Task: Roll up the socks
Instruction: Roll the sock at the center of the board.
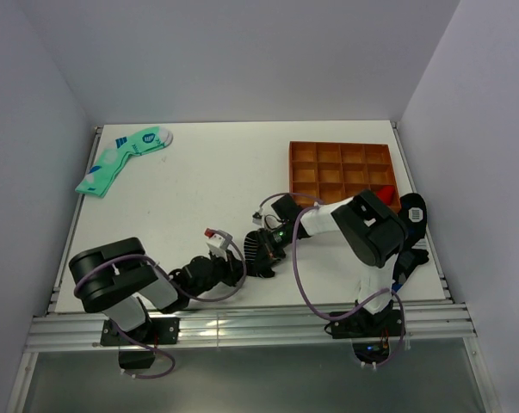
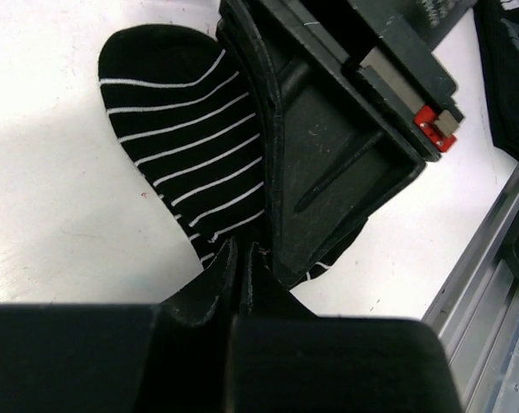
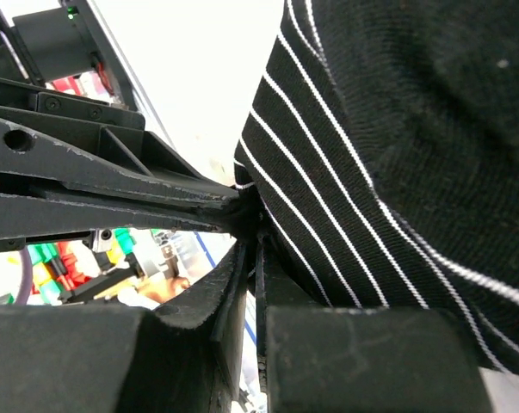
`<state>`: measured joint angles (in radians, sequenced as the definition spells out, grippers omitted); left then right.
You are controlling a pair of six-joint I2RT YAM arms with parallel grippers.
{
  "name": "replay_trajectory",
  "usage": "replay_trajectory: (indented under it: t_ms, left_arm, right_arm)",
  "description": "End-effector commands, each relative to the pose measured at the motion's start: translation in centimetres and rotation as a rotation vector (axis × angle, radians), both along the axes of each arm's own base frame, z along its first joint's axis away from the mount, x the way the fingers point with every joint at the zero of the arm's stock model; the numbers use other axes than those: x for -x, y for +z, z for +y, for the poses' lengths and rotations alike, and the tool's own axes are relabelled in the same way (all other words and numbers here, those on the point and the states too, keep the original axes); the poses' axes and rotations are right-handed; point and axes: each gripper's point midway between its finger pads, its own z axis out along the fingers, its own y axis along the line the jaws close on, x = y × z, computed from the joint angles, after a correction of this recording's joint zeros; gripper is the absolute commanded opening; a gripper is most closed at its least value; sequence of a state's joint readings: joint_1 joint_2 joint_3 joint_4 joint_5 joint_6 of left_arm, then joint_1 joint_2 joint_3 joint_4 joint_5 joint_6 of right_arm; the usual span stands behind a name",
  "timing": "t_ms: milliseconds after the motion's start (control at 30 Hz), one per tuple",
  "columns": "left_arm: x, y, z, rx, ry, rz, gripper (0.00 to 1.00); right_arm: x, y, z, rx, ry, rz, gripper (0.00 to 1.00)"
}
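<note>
A black sock with thin white stripes (image 1: 261, 251) lies bunched on the white table between my two grippers. In the left wrist view the sock (image 2: 177, 138) spreads away from my left gripper (image 2: 242, 251), whose jaws are shut on its near edge. The right gripper's body (image 2: 328, 146) lies over the sock's right side. In the right wrist view the sock (image 3: 388, 146) fills the right half, and my right gripper (image 3: 253, 234) is shut on its edge, tip to tip with the left gripper's fingers (image 3: 113, 185).
Mint-green socks (image 1: 121, 159) lie at the far left corner. An orange compartment tray (image 1: 341, 170) stands at the back right. Another dark sock-like piece (image 1: 412, 217) lies by the right arm near the table's right edge. The metal rail (image 1: 242, 323) runs along the near edge.
</note>
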<state>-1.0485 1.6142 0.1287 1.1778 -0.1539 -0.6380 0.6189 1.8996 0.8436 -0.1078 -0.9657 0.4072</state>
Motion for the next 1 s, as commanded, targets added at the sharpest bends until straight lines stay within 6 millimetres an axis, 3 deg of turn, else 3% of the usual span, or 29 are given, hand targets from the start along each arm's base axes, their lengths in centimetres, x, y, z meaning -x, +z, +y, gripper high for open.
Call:
replay_trajectory:
  t_ms: [0,100,233,333,533,967]
  left_arm:
    - [0.4,-1.5,-0.3,-0.055,-0.014,0.07,0.0]
    - [-0.1,-1.5,-0.7,-0.076,0.021,0.104,0.0]
    - [0.1,-3.5,0.4,-0.193,0.1,0.206,0.0]
    - [0.3,-4.7,1.2,-0.266,0.155,0.275,0.0]
    - [0.7,-6.3,2.1,-0.367,0.235,0.374,0.0]
    - [2.4,-7.9,3.2,-0.444,0.229,0.498,0.0]
  right_arm:
    - [-0.2,-4.2,-2.9,0.215,-0.048,-0.075,0.11]
    - [-1.3,-4.6,-3.5,0.273,-0.091,-0.133,0.17]
    - [-2.6,-4.0,-3.8,0.29,-0.154,-0.228,0.36]
    - [-4.1,-2.2,-3.6,0.257,-0.211,-0.323,0.45]
    - [-5.6,-0.7,-3.5,0.211,-0.316,-0.419,0.45]
    - [-6.9,6.8,-2.8,-0.105,-0.467,-0.693,0.41]
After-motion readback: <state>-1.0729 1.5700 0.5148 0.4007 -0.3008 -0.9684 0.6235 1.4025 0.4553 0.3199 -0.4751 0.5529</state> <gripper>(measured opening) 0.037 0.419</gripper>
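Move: The striped black sock's middle lies about 5 cm ahead of the left hand, 3 cm to its right and 1 cm below; the shut left fingers already pinch its near end. From the right hand, whose nearly shut fingers are on the same end, the sock's middle is some 5 cm straight ahead, 1 cm down, with the left fingertips only about 2 cm to the left. The wooden tray is roughly 29 cm ahead and 27 cm right of the right hand. The left fingers keep their pinch on the sock's near end and draw it about 4 cm forward and to the right, the wrist turning some counter-clockwise. Meanwhile the right fingers open and come free, and that hand backs off forward, up and to the right, nearly 7 cm in all, rising mostly late and swinging clockwise as it rolls some 30 degrees. ##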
